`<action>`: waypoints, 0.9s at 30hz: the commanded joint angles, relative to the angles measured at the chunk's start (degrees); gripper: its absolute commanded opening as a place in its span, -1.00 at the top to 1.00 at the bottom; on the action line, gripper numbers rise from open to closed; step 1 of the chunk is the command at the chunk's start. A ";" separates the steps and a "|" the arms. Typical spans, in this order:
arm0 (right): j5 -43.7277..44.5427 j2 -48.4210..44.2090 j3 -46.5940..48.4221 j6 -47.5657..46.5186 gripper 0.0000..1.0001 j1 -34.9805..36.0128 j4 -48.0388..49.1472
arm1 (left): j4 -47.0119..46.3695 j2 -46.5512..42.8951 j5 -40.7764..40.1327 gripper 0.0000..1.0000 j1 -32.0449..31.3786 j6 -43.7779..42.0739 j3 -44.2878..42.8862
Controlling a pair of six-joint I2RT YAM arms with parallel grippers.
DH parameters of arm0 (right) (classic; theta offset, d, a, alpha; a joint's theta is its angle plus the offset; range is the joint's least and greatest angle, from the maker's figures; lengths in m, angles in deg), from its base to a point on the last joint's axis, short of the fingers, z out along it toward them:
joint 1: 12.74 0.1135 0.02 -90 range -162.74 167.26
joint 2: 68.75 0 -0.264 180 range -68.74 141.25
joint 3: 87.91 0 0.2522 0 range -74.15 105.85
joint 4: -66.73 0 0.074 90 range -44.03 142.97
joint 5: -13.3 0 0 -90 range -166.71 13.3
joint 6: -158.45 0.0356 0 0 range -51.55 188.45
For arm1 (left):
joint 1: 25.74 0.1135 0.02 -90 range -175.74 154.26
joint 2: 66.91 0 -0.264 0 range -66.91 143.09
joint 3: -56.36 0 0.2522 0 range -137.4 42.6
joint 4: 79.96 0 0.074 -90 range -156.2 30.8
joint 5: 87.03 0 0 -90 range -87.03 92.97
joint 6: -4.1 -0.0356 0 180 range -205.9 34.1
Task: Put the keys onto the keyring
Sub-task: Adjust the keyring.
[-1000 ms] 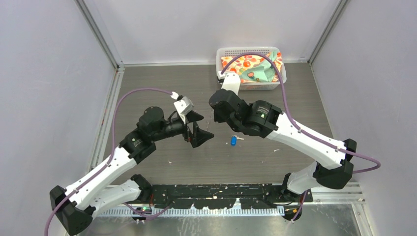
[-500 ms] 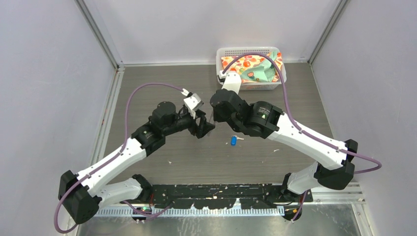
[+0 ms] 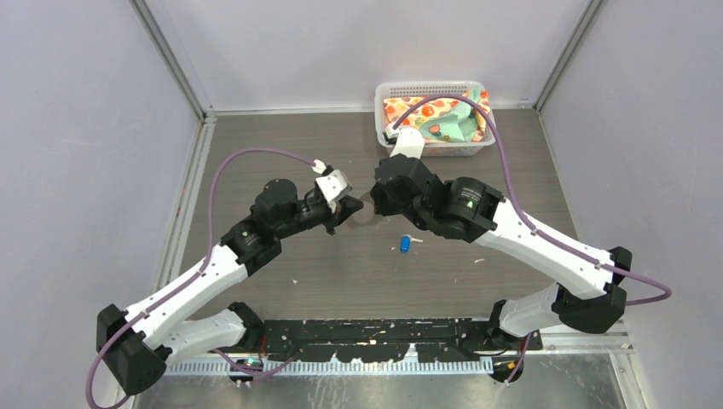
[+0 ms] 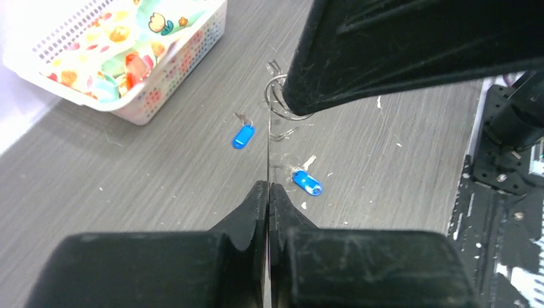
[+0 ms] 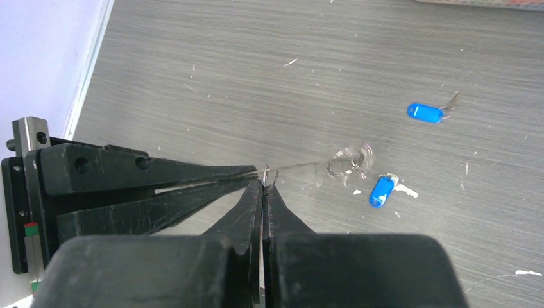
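Note:
The keyring [image 4: 266, 147] is a thin silvery wire loop seen edge-on, held above the table between both grippers. My left gripper [image 4: 267, 187] is shut on its near edge. My right gripper [image 5: 263, 182] is shut on the other part, where small wire loops [image 5: 270, 173] show at its tips. In the top view the left gripper [image 3: 348, 209] and right gripper [image 3: 373, 203] meet tip to tip. Two blue keys lie on the table beyond them: one key [image 4: 307, 182] closer and another key [image 4: 243, 136] farther. The top view shows only one key [image 3: 404, 244].
A white plastic basket [image 3: 380, 95] with colourful packets stands at the back right of the table. Walls close the table on three sides. Both purple cables arc above the arms. Small white flecks dot the grey tabletop.
The left arm reached right toward the right gripper and its open jaws closed on the keyring. The right arm shifted slightly and stayed shut. The keys have not moved.

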 commanded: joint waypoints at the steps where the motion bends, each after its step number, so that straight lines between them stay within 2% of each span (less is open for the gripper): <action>1: -5.80 -4.06 -0.62 1.92 0.99 -2.26 -1.11 | -3.25 -2.13 -0.10 0.99 0.10 -8.24 0.60; 13: -27.78 -5.29 0.21 0.43 0.99 -12.34 -9.47 | -1.83 -6.06 8.81 0.99 0.10 -27.95 2.17; 19: -40.95 -3.83 0.17 -1.53 0.99 -16.17 -12.05 | -1.15 -9.67 18.83 0.99 0.10 -35.59 3.73; 23: -48.87 -3.77 -2.55 -1.73 0.99 -19.32 -11.14 | 0.46 -11.76 22.75 0.99 0.10 -40.20 4.59; 27: -61.44 -4.91 -8.94 2.61 0.98 -23.28 -4.37 | 1.42 -12.44 21.86 0.94 0.10 -42.64 4.85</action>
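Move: The left hand pinches the keyring's clear disc near its rim. The small ring in the right fingers lies about 2 cm right, 1 cm back and 3 cm above it, and the disc's middle some 4 cm below and 2 cm right, level ahead. From the right hand, the disc's middle is roughly 7 cm below and 1 cm ahead, the near blue tag 2 cm ahead and 7 cm right, the far one 12 cm ahead and 9 cm right, both about 28 cm down. Both hands carry the keyring back towards the bases as they turn it: the left keeps its shut pinch on the disc, drawing back about 5.5 cm and rising slightly, rolling some 35 degrees while its fingers swing clockwise to point almost straight right. The right keeps the small ring pinched at the disc's rim and comes back and down past the left hand's level with a slight shift right, its fingers tipping steeper and swinging round to the left. ##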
